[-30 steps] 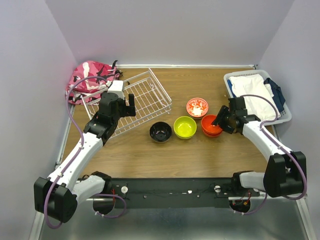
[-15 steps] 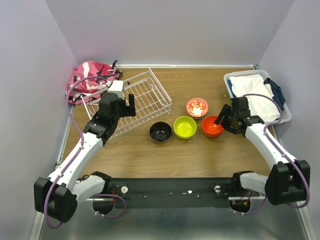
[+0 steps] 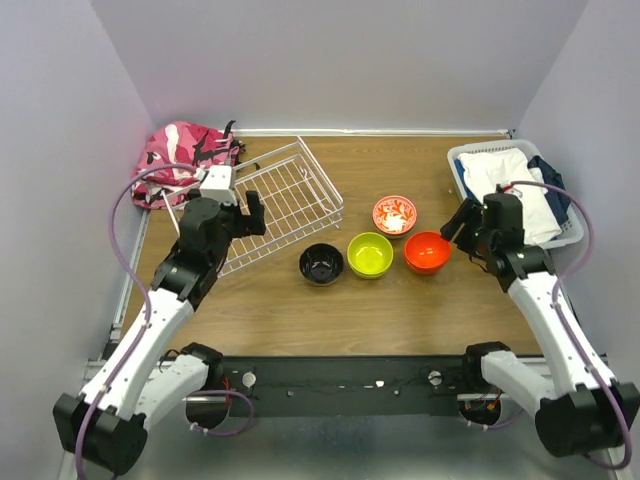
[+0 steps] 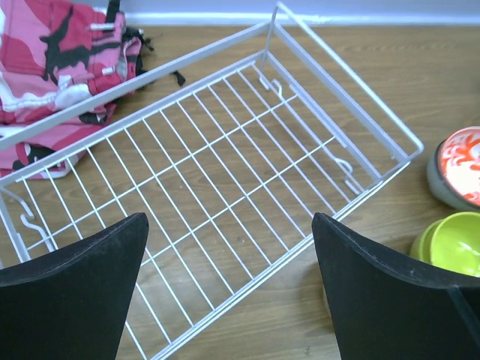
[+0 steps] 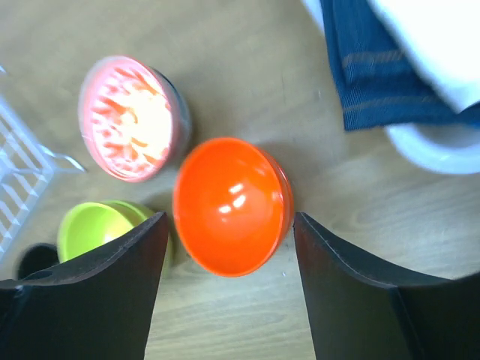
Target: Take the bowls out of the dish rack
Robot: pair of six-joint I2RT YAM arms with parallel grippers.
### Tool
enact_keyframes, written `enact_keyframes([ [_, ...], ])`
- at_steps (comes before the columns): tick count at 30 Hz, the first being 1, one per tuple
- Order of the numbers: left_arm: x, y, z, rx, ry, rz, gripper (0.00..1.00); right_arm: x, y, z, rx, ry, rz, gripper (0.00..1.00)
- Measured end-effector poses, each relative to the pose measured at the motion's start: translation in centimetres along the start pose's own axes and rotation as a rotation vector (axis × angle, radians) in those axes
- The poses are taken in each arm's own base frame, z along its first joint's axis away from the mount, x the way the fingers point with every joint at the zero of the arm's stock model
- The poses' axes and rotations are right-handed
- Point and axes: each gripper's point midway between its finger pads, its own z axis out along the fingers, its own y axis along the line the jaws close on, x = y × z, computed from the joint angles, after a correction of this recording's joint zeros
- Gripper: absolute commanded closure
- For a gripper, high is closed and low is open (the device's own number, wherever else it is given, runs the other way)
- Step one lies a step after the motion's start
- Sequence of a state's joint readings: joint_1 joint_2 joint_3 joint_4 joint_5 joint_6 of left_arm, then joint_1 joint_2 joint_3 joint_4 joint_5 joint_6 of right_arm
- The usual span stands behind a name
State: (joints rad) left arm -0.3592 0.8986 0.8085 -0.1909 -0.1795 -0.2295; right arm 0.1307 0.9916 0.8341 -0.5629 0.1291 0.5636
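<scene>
The white wire dish rack [image 3: 290,198] lies tilted at the back left, and in the left wrist view the dish rack [image 4: 225,172] holds nothing. Four bowls stand on the table to its right: black-inside [image 3: 321,263], lime-green [image 3: 370,254], orange [image 3: 427,251] and white with red pattern [image 3: 394,214]. My left gripper [image 3: 252,213] hovers open over the rack's near rim, its jaws [image 4: 229,292] wide apart and empty. My right gripper [image 3: 460,228] is open just right of the orange bowl [image 5: 232,206], which rests free on the table.
A white plastic basket [image 3: 566,235] of clothes stands at the back right, close behind my right arm. A pink camouflage bag [image 3: 180,155] lies behind the rack at the back left. Purple walls close in three sides.
My right gripper opened, let go of the orange bowl and drew back to the right and up. My left arm rose slightly over the rack.
</scene>
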Motion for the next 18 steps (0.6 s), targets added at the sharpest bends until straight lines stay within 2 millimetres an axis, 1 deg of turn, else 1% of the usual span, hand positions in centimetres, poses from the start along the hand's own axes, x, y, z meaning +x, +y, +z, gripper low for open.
enact_keyframes([
  [1,-0.6,0.0,-0.7,0.004,-0.023,-0.007,0.01,-0.7,0.2,-0.6,-0.012,-0.028,-0.004,0.19],
  [2,-1.1,0.0,-1.3,0.007,-0.041,-0.012,0.01,-2.0,0.6,-1.8,-0.032,-0.083,-0.005,0.17],
  [3,-1.7,0.1,-2.1,0.01,-0.062,-0.018,0.01,-2.9,0.8,-2.7,-0.047,-0.122,-0.009,0.12],
  [5,-2.5,0.3,-3.6,0.009,-0.1,-0.028,0.01,-4.7,1.1,-4.7,-0.078,-0.211,-0.011,0.05],
  [6,-3.1,0.6,-4.8,0.005,-0.128,-0.036,0.01,-5.4,1.2,-5.7,-0.089,-0.253,-0.016,0.01],
  [7,-3.6,1.0,-6.1,-0.006,-0.157,-0.047,0.01,-6.1,1.2,-6.7,-0.101,-0.296,-0.019,0.0],
  [9,-4.3,1.6,-7.8,-0.021,-0.201,-0.064,0.01,-7.4,1.1,-8.9,-0.125,-0.39,-0.027,0.0],
  [12,-5.1,3.0,-11.0,-0.059,-0.285,-0.102,0.01,-8.7,0.7,-11.6,-0.142,-0.495,-0.036,0.0],
  [13,-5.2,3.5,-11.8,-0.074,-0.309,-0.115,0.01,-9.2,0.5,-12.9,-0.148,-0.547,-0.038,0.0],
  [14,-5.1,3.9,-12.6,-0.085,-0.329,-0.126,0.01,-9.6,0.2,-13.9,-0.147,-0.582,-0.039,0.0],
  [16,-4.8,4.9,-14.2,-0.115,-0.378,-0.15,0.01,-10.0,-0.3,-15.2,-0.145,-0.639,-0.04,0.0],
  [18,-4.3,5.9,-15.2,-0.145,-0.413,-0.168,0.01,-10.2,-1.0,-16.4,-0.14,-0.7,-0.038,0.0],
])
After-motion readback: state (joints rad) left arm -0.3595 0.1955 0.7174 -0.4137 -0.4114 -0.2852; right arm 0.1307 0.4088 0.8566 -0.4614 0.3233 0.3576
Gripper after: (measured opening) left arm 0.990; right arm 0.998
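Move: The orange bowls, stacked, lie about 2 cm ahead of the empty right hand, some 7 cm to its left and 12 cm below. From that hand the patterned bowl is about 10 cm ahead and 14 left, and the green bowl roughly 1 ahead and 20 left. The left hand, also empty, has the emptied dish rack about 7 cm ahead, 3 right and 20 below; the orange bowls are about 42 cm to its right, 1 back and 20 below. Upward first and foremost, the right hand climbs some 17 cm off the orange bowls, easing back and a little to its right, tipping its fingers up about 40 degrees and spreading them from three-quarters to fully open. The left hand meanwhile withdraws back, left and up from the dish rack, about 12 cm back, still wide open, its fingers tipping up and turning counter-clockwise. Both are already clear of everything. ##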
